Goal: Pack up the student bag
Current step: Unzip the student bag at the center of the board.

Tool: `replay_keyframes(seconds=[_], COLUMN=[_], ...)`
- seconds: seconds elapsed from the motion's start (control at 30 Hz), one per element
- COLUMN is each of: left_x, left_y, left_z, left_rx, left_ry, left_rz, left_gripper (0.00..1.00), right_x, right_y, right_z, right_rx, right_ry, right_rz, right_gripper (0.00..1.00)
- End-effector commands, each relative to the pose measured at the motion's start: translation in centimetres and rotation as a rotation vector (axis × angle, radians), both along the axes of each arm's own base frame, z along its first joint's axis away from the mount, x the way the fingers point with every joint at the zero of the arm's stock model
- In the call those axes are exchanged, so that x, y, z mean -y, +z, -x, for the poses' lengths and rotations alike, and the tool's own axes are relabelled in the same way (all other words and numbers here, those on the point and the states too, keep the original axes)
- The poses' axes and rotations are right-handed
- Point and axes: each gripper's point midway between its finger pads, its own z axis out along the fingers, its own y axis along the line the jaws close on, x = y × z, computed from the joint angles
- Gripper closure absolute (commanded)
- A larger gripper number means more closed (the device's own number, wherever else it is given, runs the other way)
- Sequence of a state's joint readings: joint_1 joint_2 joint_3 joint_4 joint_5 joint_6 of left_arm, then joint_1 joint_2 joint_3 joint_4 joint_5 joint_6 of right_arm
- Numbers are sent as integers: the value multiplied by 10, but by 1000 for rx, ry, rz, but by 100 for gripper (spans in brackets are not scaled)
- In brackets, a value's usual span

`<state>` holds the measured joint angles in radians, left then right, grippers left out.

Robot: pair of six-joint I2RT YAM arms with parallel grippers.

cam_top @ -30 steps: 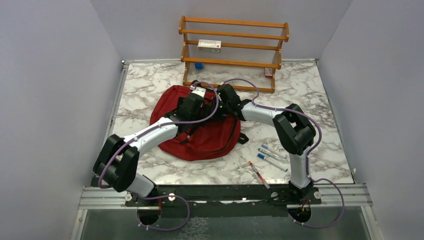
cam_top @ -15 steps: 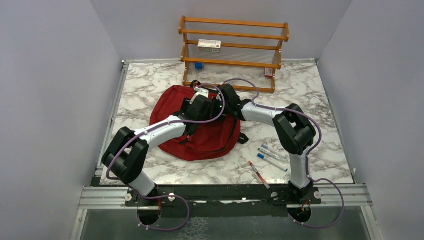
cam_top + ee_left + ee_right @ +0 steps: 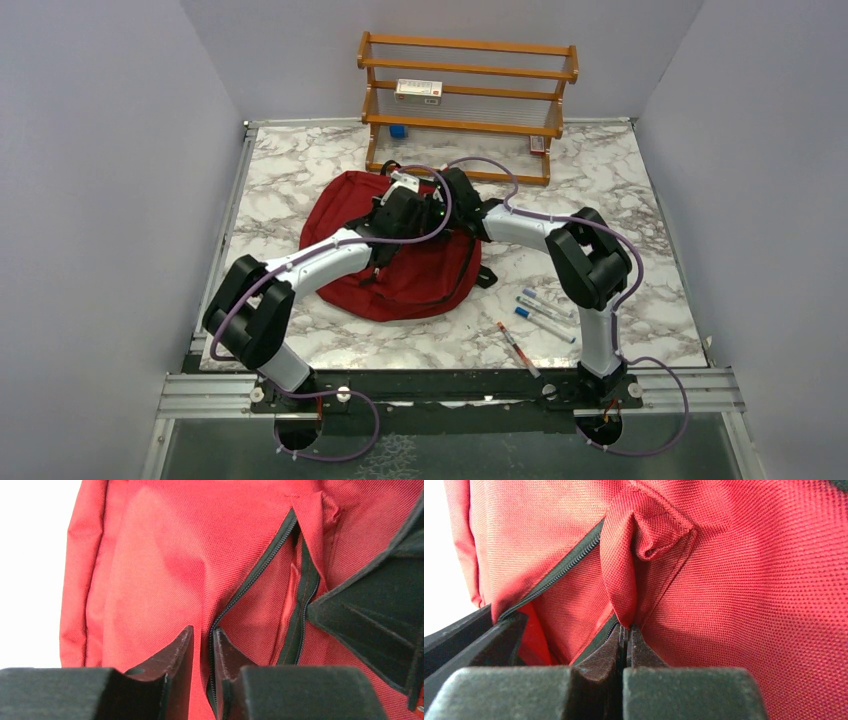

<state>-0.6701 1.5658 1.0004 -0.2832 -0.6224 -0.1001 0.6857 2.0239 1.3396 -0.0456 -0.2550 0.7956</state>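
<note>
The student bag is a dark-red fabric backpack lying flat in the middle of the marble table. Both grippers meet on its upper part. My left gripper has its jaws drawn close, with a strip of red fabric and the black zipper edge pinched between them. My right gripper is shut on a raised fold of the bag's fabric beside the zipper. The zipper gapes a little, showing red inside. In the left wrist view, the right gripper's black finger shows on the right.
A wooden rack stands at the back with a white box, a small blue thing and a small red-and-white thing. Markers and a red pen lie on the table at the front right.
My left arm has swung in toward the right gripper, and its jaws have closed from wide apart to narrow on the zipper edge. The right arm has not moved.
</note>
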Motion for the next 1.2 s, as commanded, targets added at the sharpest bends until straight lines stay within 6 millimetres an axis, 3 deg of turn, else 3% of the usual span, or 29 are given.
replay_keyframes(seconds=[0.0, 0.13, 0.4, 0.67, 0.8, 0.93, 1.03, 1.17], left_x=[12, 17, 33, 41, 37, 39, 39, 33], left_y=[37, 54, 92, 100, 93, 88, 87, 82], left_z=[-8, -11, -13, -14, -17, -19, -19, -20], left_rx=[60, 78, 111, 106, 100, 96, 104, 114], left_ry=[-36, -61, -142, -159, -136, -165, -179, -167], left_rz=[55, 74, 132, 189, 206, 259, 304, 326], left_gripper=[81, 100, 100, 100, 100, 100, 100, 100], right_x=[-5, -6, 13, 46, 43, 42, 58, 98], right_y=[4, 16, 42, 58, 72, 92, 100, 102], right_z=[-5, -14, -26, -27, -13, 8, 26, 52], right_rx=[23, 51, 132, 201, 227, 260, 263, 259], right_ry=[22, 39, 54, 53, 128, 219, 208, 134], right_rz=[-18, -28, -5, 101, 48, -9, 9, 104], right_gripper=[100, 99, 99, 100, 99, 90, 81, 73])
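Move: The left zipper edge of the bag's opening lies right between the left hand's parted fingertips, with the rack's lower rail about 9 cm ahead and 5 cm lower. The right flap is already in the right hand's shut fingers; from that hand the left zipper edge is some 6 cm left, 1 cm back and 1 cm up, and the black strap end about 13 cm back, 10 cm right and 6 cm below. Left fingers pinch and raise the zipper edge 6 cm; right hand releases the flap, rising 9 cm rightward. ##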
